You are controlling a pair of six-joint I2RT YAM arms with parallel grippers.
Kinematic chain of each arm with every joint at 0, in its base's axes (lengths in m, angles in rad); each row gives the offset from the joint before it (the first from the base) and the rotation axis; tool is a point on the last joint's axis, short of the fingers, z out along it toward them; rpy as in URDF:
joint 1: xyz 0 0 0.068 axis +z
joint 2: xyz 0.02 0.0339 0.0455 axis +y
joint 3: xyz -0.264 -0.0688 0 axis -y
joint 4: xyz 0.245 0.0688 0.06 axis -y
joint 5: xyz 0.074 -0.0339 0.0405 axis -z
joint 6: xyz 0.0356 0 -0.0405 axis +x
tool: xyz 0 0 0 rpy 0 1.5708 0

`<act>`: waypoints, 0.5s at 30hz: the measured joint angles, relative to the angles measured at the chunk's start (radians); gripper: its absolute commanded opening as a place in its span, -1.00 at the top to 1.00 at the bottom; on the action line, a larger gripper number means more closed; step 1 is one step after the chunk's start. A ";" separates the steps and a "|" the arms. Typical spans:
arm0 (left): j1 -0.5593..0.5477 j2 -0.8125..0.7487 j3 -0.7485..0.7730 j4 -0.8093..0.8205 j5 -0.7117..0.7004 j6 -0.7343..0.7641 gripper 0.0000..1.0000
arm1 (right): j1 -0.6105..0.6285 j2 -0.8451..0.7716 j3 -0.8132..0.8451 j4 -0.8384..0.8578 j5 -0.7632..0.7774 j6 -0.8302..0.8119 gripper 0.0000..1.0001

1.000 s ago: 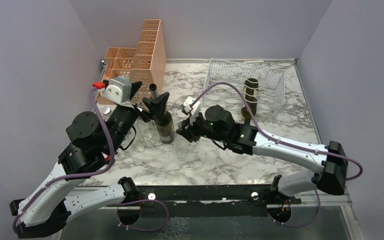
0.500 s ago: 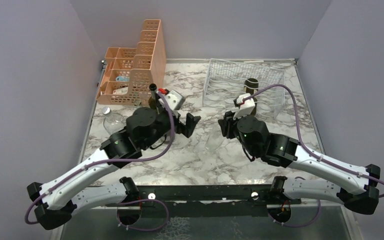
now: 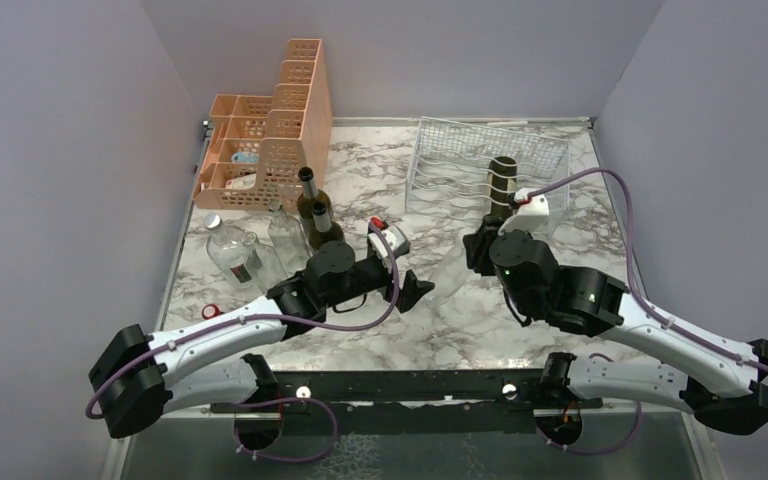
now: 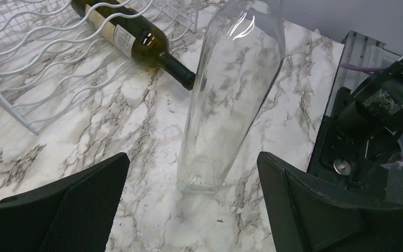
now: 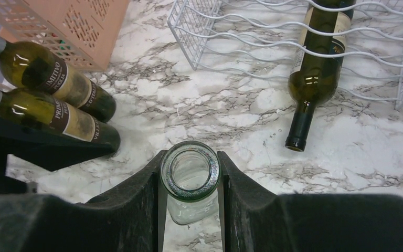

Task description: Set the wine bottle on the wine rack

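A clear glass wine bottle (image 4: 231, 89) is held tilted in the air above the marble table. My right gripper (image 5: 190, 178) is shut on its neck just under the open mouth (image 5: 190, 169). My left gripper (image 4: 193, 173) is open, well above the table, its two fingers wide on either side of the bottle's base without touching it. The white wire wine rack (image 3: 440, 160) sits at the back right, with a dark green bottle (image 3: 501, 185) lying in it, neck toward me. In the top view my right gripper (image 3: 477, 247) is just in front of the rack.
Two dark labelled bottles (image 3: 315, 212) and clear bottles (image 3: 230, 250) stand at the left in front of a peach perforated organizer (image 3: 280, 130). A red cap (image 3: 212, 311) lies near the table's left front edge. Purple walls close in the table.
My left arm swung away from the bottles at the left and dropped toward the table's middle. My right arm moved right, toward the rack, still gripping the clear bottle.
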 measured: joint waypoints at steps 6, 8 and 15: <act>-0.001 0.153 -0.002 0.169 0.044 0.031 -0.95 | 0.000 -0.047 0.003 -0.008 0.001 0.030 0.98; -0.003 0.198 -0.002 0.229 0.050 0.057 -0.94 | 0.000 -0.056 0.008 -0.008 0.000 0.048 0.97; -0.016 0.341 0.001 0.395 0.071 0.140 -0.90 | -0.001 -0.089 0.009 -0.008 0.000 0.065 0.98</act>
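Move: The clear wine bottle hangs by its neck in the right fingers, its middle about 9 cm to the left gripper's right, 3 cm ahead and roughly level; from the right gripper that middle is some 10 cm below and 3 cm left, neither ahead nor back. The racked green bottle lies about 22 cm ahead, 10 cm right and 20 cm below the right gripper. Two standing green bottles are about 19 cm left, 12 cm ahead and 10 cm below the left gripper. Bring the left gripper about 6 cm to the right, easing down and a little forward, fingers wide open so they start to straddle the clear bottle's body below the right hand; let them tip up some 10 degrees and swing slightly clockwise. Keep the right grip on the neck, lifting about 2.5 cm and rolling so the bottle's base swings left towards the left gripper. ##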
